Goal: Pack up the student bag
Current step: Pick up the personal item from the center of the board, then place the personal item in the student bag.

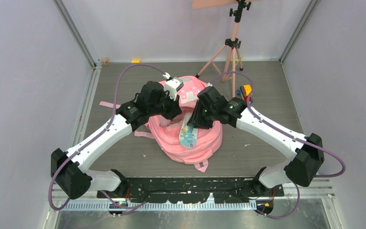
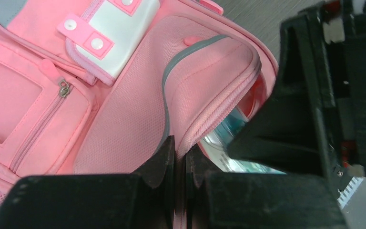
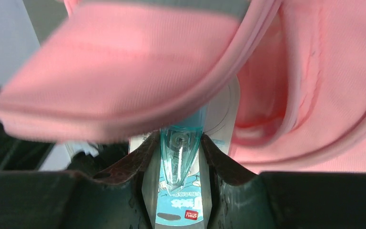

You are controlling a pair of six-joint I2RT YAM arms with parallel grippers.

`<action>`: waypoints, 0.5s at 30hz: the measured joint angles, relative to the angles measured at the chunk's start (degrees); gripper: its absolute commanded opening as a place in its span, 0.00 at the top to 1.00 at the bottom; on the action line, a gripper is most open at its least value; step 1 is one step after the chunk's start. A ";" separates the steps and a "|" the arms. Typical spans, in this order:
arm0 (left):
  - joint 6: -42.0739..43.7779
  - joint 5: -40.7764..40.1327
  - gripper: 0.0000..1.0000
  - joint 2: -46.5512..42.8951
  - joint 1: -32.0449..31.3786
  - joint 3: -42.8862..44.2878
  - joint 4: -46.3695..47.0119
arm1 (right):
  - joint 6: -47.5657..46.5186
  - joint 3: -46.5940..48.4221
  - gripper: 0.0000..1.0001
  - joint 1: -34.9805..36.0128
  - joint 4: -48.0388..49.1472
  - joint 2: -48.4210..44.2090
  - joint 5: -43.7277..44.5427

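Note:
The pink student bag (image 1: 208, 139) lies in the middle of the table, its main opening facing up. My left gripper (image 1: 173, 116) is shut on the zipped rim of the bag's flap (image 2: 205, 71) and holds it lifted; the fabric is pinched between the fingers (image 2: 164, 160). My right gripper (image 3: 178, 143) is shut on a flat blister pack of teal correction tape (image 3: 181, 191). The pack (image 1: 189, 135) points into the opening under the raised flap (image 3: 124, 71), with its near end sticking out over the bag's front. In the left wrist view the pack (image 2: 221, 138) shows just under the rim.
A pink tripod (image 1: 231, 47) stands behind the bag at the back right. A small orange, red and blue object (image 1: 245, 91) sits on the table right of the bag, beside my right arm. Grey walls close in on both sides.

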 measured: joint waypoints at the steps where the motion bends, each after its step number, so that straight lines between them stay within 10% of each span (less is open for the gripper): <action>1: 0.00 0.02 1.00 -0.02 0.00 -0.04 0.04 | 0.90 -0.28 1.00 0.00 1.18 0.37 1.64; 15: -1.05 -0.07 1.00 0.31 0.37 -0.42 2.19 | 10.69 -1.33 0.99 1.44 11.08 3.52 18.69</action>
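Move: The right hand already holds the personal item, its far end already under the bag's lip; the open bag mouth lies some 5 cm ahead, 5 cm left and 5 cm below. The lip pinched in the left gripper is about 5 cm ahead and 8 cm left of the right hand, the white snap pouch roughly 12 cm ahead and 3 cm left. From the left hand the mouth lies level, about 4 cm right and 6 cm below. Keeping its pinch on the personal item, the right hand pushes nearly level straight forward about 6 cm, feeding the item under the raised lip into the bag mouth, quickly at first and then slower. On the way the wrist swings clockwise some 20 degrees and the fingers tip up to a slightly flatter slant, while the left hand keeps hold of the lip and practically stays in place. ##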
